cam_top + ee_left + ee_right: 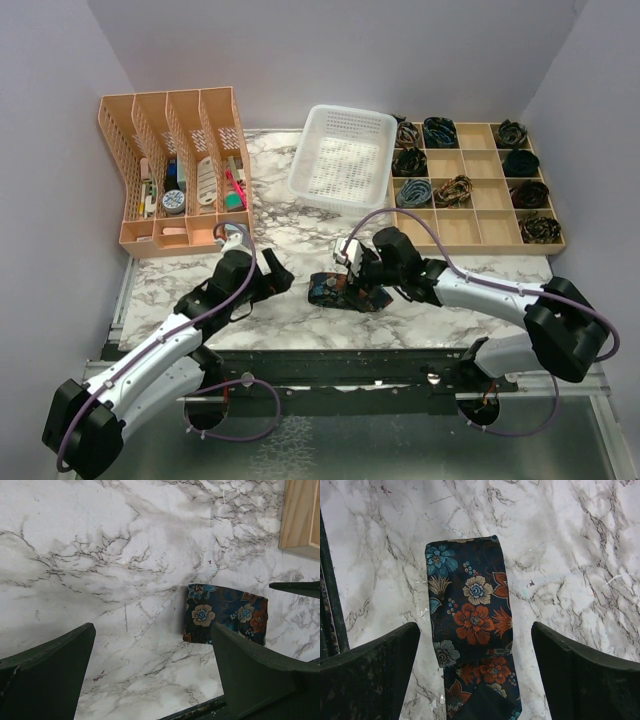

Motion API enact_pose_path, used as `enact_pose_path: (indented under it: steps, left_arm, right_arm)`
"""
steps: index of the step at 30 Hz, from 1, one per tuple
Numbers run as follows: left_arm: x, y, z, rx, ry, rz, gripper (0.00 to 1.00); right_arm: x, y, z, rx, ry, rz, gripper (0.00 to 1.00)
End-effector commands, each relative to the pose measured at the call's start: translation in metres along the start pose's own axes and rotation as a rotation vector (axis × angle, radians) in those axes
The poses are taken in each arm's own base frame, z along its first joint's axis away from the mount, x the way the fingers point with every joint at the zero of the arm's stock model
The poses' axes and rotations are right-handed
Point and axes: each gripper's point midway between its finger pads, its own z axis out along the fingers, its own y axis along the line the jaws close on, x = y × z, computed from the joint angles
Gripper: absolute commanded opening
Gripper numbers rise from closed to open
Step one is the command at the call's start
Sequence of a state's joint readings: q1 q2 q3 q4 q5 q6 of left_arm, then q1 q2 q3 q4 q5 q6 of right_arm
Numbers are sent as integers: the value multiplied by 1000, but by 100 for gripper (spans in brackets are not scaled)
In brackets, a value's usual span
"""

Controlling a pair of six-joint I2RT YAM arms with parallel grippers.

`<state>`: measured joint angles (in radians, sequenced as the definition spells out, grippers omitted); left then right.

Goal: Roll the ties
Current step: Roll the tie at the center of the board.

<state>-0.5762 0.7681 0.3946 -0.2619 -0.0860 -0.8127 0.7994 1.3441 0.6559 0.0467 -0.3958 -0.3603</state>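
Note:
One of the ties (332, 291) lies folded on the marble table (300, 215), dark navy with orange, blue and cream flowers. My right gripper (360, 288) hangs over it. In the right wrist view the tie (470, 620) runs lengthwise between the open fingers (370, 675), and the right gripper (475, 672) touches neither edge. My left gripper (278, 272) stands open just left of the tie with nothing in it. The left wrist view shows the tie's folded end (225, 612) ahead and to the right of the left gripper (152, 680), partly behind the right finger (260, 675).
An orange file organiser (175, 170) with small items stands at the back left. A white perforated basket (345, 160) sits at the back centre. A wooden compartment tray (470, 215) at the back right holds several rolled items; its corner (300, 515) shows in the left wrist view.

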Motion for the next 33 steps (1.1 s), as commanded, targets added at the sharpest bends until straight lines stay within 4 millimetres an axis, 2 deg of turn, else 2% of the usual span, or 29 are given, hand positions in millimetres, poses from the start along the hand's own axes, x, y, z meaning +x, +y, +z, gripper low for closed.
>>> enact_pose_path:
  steps: [1,6,11,18,23,27,33]
  left_arm:
    - [4,2,2,-7,24,5,99]
    - [3,2,3,-10,24,8,99]
    - [2,-1,4,-7,30,13,99]
    - [1,0,4,-17,30,24,99]
    - [1,2,5,-23,30,27,99]
    - [3,4,5,-28,34,27,99]
    - [2,10,2,-50,26,24,99]
  right_arm:
    - [-10,4,9,-49,-20,-7,100]
    - [-7,4,17,-62,-25,-15,100]
    - [9,2,30,-74,39,17,100]
    - [22,10,45,-88,65,14,100]
    - [34,23,58,-112,109,-17,91]
    - [43,26,71,-85,155,-25,76]
    - [35,37,90,-88,152,-14,63]
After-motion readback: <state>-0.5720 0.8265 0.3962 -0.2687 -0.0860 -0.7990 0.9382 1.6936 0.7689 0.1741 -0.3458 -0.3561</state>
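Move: The rolled tie lies under the right gripper, about 3 cm to its left, 1 cm back and some 7 cm below, with its tail about 7 cm right and 3 cm back of the hand. The white basket is about 26 cm straight out, level left-right to within 1 cm on the right; the wooden tray is some 21 cm out and 28 cm right. From the left gripper the rolled tie is about 11 cm right, 2 cm back, 8 cm below. Bring the wide-open right gripper down onto the rolled tie, sinking some 6.5 cm in all with its fingers astride the long edges; in the second half sweep it left towards the left gripper, about 5.5 cm in total and slightly back, closing by about a third on the tie's edges. Let the open left gripper sink about 1.5 cm, clear of the tie. ##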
